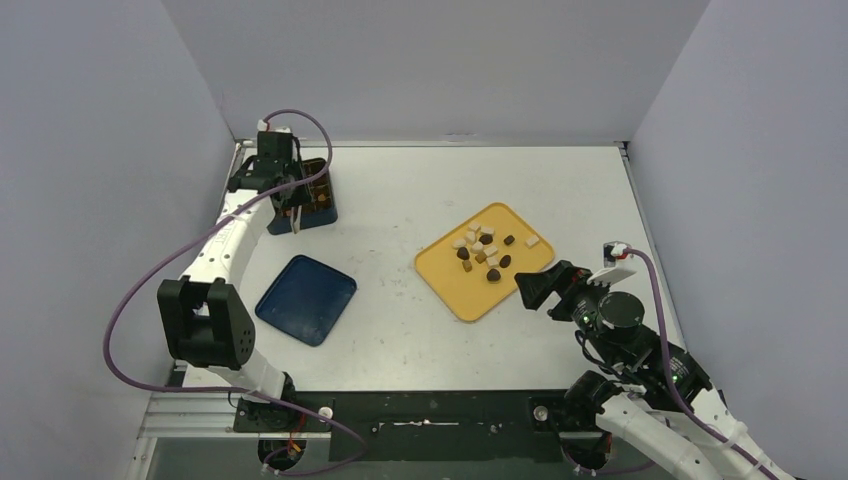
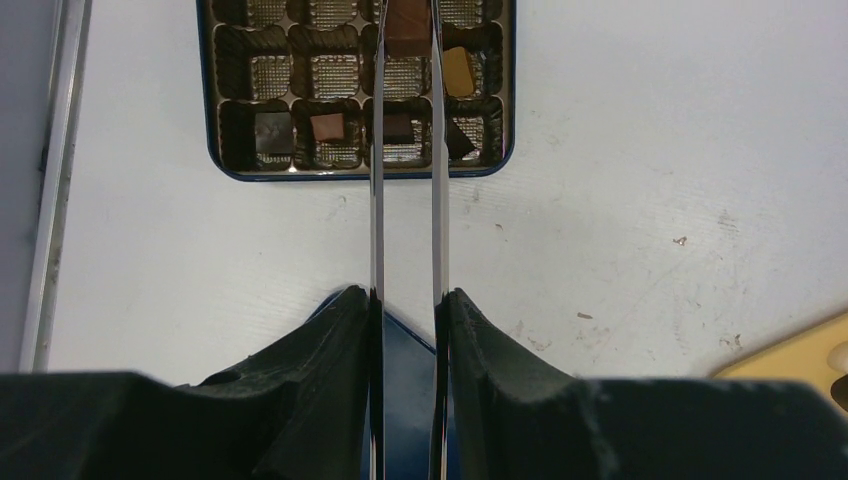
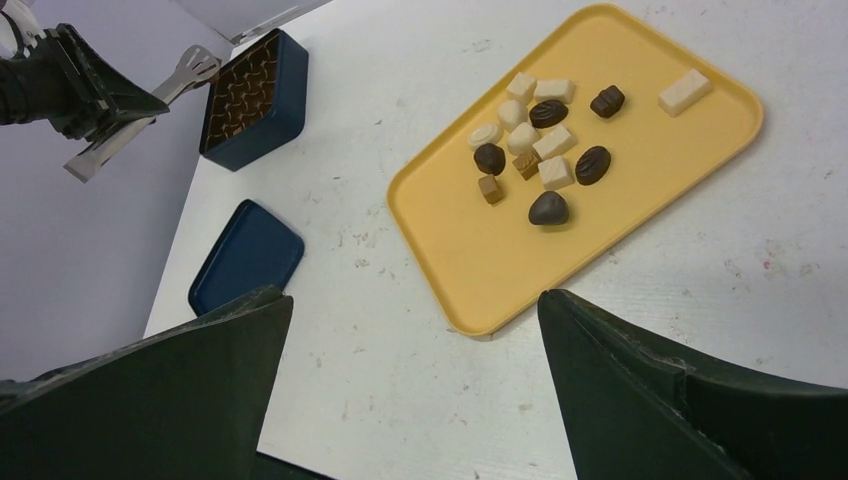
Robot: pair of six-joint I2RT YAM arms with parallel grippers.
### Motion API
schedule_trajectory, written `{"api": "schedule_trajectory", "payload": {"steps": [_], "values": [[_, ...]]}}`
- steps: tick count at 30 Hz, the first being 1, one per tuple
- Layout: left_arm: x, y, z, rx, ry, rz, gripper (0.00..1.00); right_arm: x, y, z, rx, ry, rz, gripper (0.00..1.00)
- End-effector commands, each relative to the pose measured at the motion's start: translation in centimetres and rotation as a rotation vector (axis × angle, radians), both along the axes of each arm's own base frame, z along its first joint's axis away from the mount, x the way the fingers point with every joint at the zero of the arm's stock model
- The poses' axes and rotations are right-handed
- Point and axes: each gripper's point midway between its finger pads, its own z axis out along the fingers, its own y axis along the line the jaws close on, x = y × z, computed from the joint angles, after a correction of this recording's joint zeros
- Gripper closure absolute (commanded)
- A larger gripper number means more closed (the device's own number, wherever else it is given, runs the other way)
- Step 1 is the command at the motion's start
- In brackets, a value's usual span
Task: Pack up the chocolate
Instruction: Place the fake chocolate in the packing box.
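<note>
Several chocolate pieces, dark, mid-brown and cream, lie on the yellow tray, also seen in the right wrist view. My left gripper is shut on long metal tongs. The tong tips reach over the blue compartment box, with a brown chocolate piece between them. A few pieces sit in the box's cells. In the top view the left gripper hangs over the box. My right gripper stands open and empty by the tray's right corner.
The blue box lid lies flat on the table left of the tray, also seen in the right wrist view. Grey walls close in the table on the left, back and right.
</note>
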Motion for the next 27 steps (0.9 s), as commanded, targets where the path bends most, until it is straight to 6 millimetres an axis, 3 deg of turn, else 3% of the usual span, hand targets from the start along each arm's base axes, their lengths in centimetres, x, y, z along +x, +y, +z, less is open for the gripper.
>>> {"api": "schedule_trajectory", "payload": {"steps": [1,7,15,23,27], "values": [[1.6,0.0,0.5,-0.049,-0.069,-0.004,0.71,0.3,1.0,0.5,0.031,-0.017,0.026,0.00],[1.9,0.3,-0.9,-0.051,-0.050,-0.005,0.71,0.3,1.4,0.1,0.034,-0.006,0.038,0.00],[1.9,0.9,-2.4,-0.036,-0.023,-0.004,0.71,0.6,1.6,1.2,0.026,-0.019,0.044,0.00],[2.3,1.3,-3.1,-0.017,-0.004,0.000,0.70,0.5,1.6,1.1,0.029,-0.022,0.046,0.00],[2.3,1.7,-3.0,-0.003,0.003,0.007,0.65,0.4,1.5,1.1,0.031,-0.024,0.044,0.00]]}}
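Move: The left hand already holds the tongs with the brown chocolate in their tips. The empty compartment it goes for, third from the left in the packing box's second row, lies about 10 cm ahead, 3 cm left and 14 cm below. A golden piece sits 3 cm right of that compartment, a dark piece 3 cm nearer; the blue tray is some 19 cm back from it. From the right hand: 34 cm ahead, 40 cm left, 20 below. Down, about 5 cm and almost straight, the left hand lowers the tongs to bring the chocolate into the empty compartment beside the golden piece, edging about 1 cm left and tipping slightly nose-down. The fingers keep their grip on the tongs until the very end, then ease open a little, and the tips spread from the chocolate's sides. ##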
